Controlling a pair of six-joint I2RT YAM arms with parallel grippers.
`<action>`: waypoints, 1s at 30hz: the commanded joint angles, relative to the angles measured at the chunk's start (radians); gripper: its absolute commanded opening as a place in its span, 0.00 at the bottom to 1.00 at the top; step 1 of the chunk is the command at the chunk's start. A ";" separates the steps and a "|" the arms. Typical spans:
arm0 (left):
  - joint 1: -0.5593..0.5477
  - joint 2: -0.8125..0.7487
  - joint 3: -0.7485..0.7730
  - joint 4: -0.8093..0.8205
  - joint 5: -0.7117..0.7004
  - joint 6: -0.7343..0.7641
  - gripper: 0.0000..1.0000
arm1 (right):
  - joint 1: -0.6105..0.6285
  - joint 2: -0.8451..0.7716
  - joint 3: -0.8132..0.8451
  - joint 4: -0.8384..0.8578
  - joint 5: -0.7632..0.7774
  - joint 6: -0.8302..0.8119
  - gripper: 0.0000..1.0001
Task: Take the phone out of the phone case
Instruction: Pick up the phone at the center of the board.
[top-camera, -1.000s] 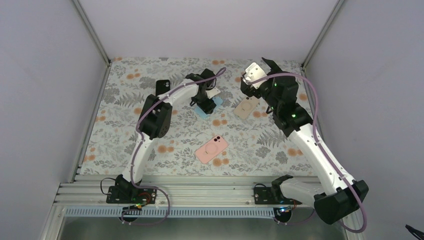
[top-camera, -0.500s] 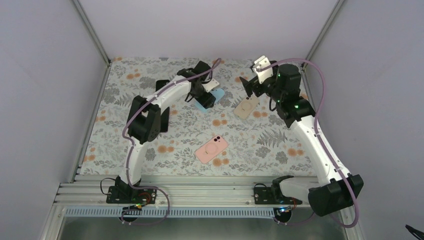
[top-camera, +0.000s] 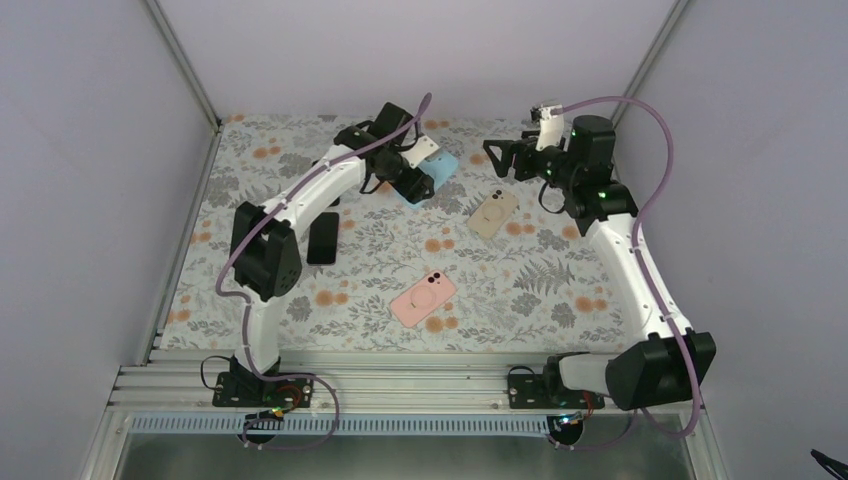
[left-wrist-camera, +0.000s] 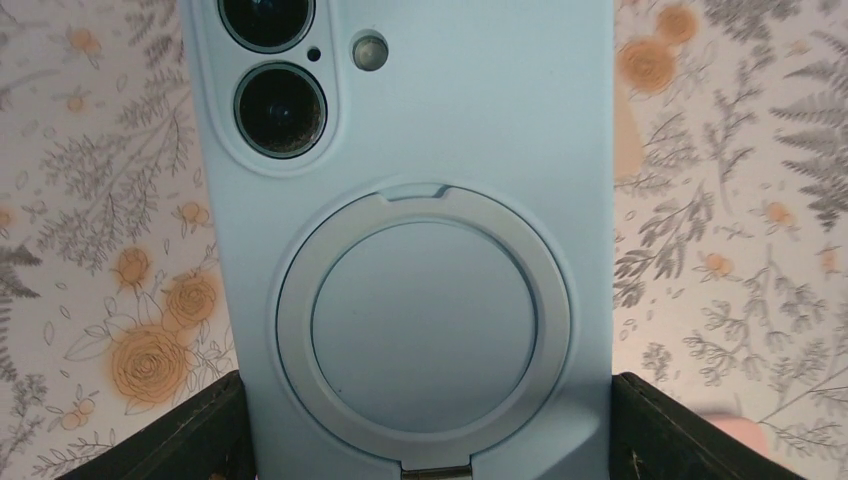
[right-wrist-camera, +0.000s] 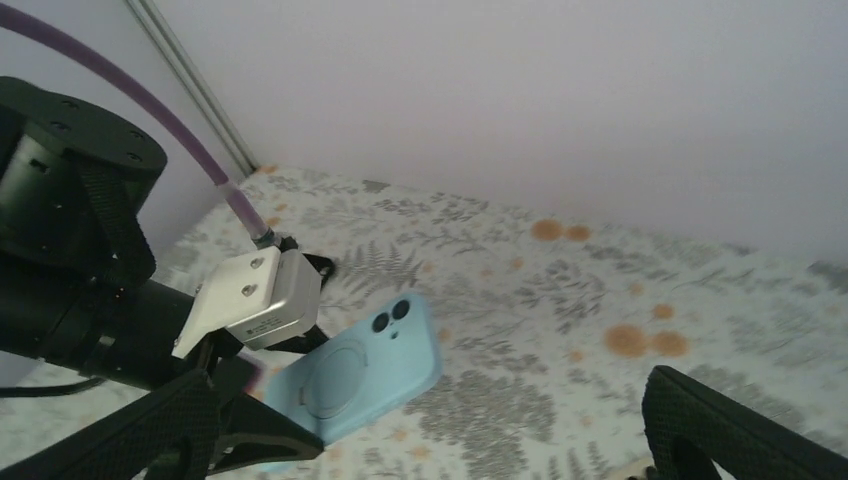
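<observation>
The light blue phone case hangs tilted above the far middle of the table, with my left gripper shut on its lower end. In the left wrist view the case's back fills the frame, ring stand flat. The phone's lenses show through the cutout, so the phone sits inside. Black fingers press both long edges. My right gripper stands open, apart to the right of the case and pointing at it. In the right wrist view the case lies between its spread fingers, farther off.
A beige phone lies under my right arm. A pink one lies at the table's middle front. A black phone lies left of centre by the left arm. Walls close in at the back and both sides.
My left gripper has lifted the blue case almost straight up off the table. My right arm has turned its open jaws toward the case.
</observation>
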 joint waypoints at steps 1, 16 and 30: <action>-0.005 -0.106 0.008 0.066 0.073 -0.012 0.49 | -0.008 0.023 0.036 -0.043 -0.091 0.237 0.96; -0.084 -0.174 0.072 0.037 0.114 0.039 0.49 | -0.040 0.087 -0.035 0.048 -0.375 0.539 0.81; -0.182 -0.118 0.200 -0.002 0.053 0.090 0.48 | -0.060 0.093 -0.097 0.079 -0.392 0.616 0.46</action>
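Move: The blue phone, still pinched near its lower end by the left hand, has its middle about 6 cm ahead of the open right hand, 11 cm to its left and 17 cm below. From the left hand, the right gripper it is being brought to stands some 14 cm right, 3 cm back and 18 cm higher. Flat on the table, 33 cm below the right hand, lie the beige phone, 6 cm ahead and 6 cm right, and the pink one, 17 cm back and 14 cm left. The blue phone rides up in the left hand's unchanged grip, about 12 cm, first mostly straight up, then also back and to the right, up between the right hand's fingers. The right hand sinks some 5 cm and shifts about 3 cm left to meet it, rolling roughly 40 degrees so its fingers aim more leftward and straddle the phone's two faces, and narrows its gap by nearly half without pinching yet. ##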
